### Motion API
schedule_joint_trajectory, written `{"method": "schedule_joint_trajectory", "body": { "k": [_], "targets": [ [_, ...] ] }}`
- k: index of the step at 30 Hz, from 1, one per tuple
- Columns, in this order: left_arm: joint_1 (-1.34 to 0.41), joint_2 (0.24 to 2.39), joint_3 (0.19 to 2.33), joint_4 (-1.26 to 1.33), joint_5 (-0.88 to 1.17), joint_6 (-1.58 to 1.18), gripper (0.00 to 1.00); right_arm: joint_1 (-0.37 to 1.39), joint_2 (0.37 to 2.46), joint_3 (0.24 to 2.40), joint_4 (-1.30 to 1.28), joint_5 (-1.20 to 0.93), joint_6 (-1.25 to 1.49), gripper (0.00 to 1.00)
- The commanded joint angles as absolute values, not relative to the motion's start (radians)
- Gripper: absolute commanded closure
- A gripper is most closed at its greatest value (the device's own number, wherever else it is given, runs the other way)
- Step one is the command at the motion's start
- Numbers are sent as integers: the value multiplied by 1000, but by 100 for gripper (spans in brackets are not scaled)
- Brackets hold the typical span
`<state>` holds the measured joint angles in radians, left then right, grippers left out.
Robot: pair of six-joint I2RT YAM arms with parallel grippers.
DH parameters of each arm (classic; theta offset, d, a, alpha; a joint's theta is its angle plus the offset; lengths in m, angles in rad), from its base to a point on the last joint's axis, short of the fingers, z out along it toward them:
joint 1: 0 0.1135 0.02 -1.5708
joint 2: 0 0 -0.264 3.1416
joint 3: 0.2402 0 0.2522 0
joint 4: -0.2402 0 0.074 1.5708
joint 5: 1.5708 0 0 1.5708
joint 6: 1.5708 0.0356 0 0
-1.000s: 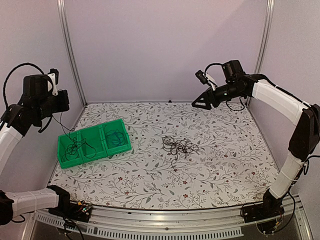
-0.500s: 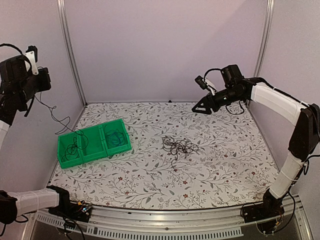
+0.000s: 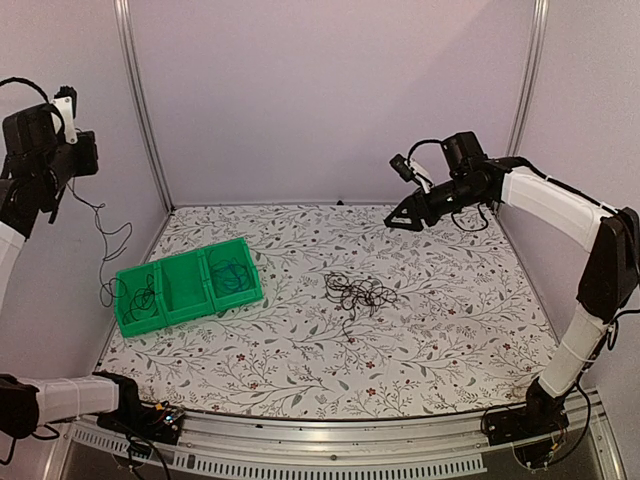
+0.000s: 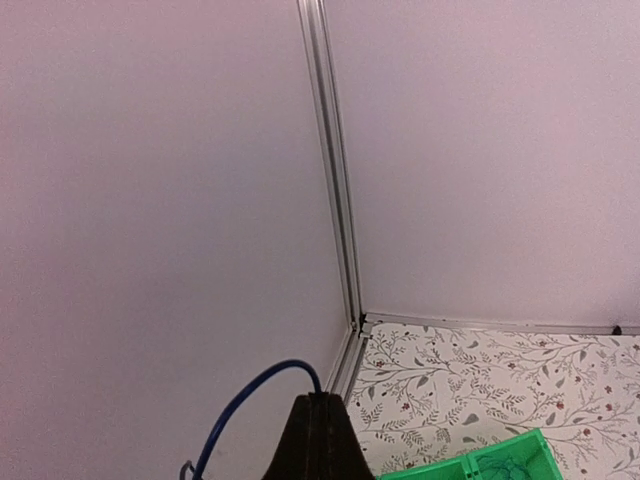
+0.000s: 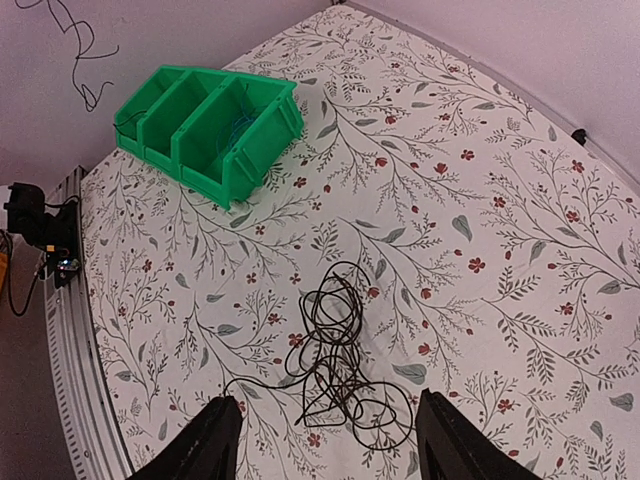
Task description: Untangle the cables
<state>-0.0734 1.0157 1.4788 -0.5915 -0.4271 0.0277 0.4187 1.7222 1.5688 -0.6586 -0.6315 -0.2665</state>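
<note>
My left gripper (image 3: pixel 58 190) is raised high at the far left. It is shut on a thin cable (image 3: pixel 108 245) that looks blue in the left wrist view (image 4: pixel 255 395). The cable hangs down in loose curves to the left compartment of the green bin (image 3: pixel 192 308). The bin's right compartment holds a bluish cable (image 3: pixel 232 272). A tangle of black cables (image 3: pixel 362 293) lies mid-table and also shows in the right wrist view (image 5: pixel 345 350). My right gripper (image 3: pixel 405 217) is open and empty, high above the tangle and behind it (image 5: pixel 335 445).
The bin stands at the table's left, and it shows in the right wrist view (image 5: pixel 255 150) and the left wrist view (image 4: pixel 440 470). Pale walls with metal corner posts (image 3: pixel 140 110) close in the back and sides. A metal rail (image 3: pixel 330 455) runs along the near edge.
My left gripper has risen and swung left with the cable, drawing more of it out of the bin. My right gripper has dropped slightly. The black tangle has not moved.
</note>
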Motion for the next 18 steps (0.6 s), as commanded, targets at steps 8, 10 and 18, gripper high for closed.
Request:
{"method": "schedule_joint_trajectory", "body": {
  "k": [8, 10, 18],
  "targets": [
    [41, 999, 1197, -440, -313, 47, 100, 422, 1667, 1521, -647, -592, -292, 36],
    [57, 992, 1120, -394, -309, 46, 100, 422, 1663, 1515, -649, -587, -296, 36],
    [92, 961, 885, -324, -303, 23, 100, 422, 1642, 1482, -649, -571, -311, 36]
  ]
}}
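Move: The left hand holds a dark cable high up. The green tray's left compartment, where it is going, lies about 44 cm below the hand, some 6 cm to its left and 2 cm farther out. The middle compartment is about 5 cm to the hand's right and 5 cm ahead, and the right one 15 cm right and 9 cm ahead, both at the same depth. From the right hand, the left compartment is about 64 cm left, 5 cm back and 21 cm down. The left hand sinks about 19 cm, ever faster, towards the tray's left compartment, drifting some 3 cm forward and 3 cm left on the way while its wrist tips the fingers nearly 20 degrees farther down. The fingers stay shut on the cable, a short loop standing out from their tips and the rest hanging below, so that the dangling part is lowered into the left compartment. ##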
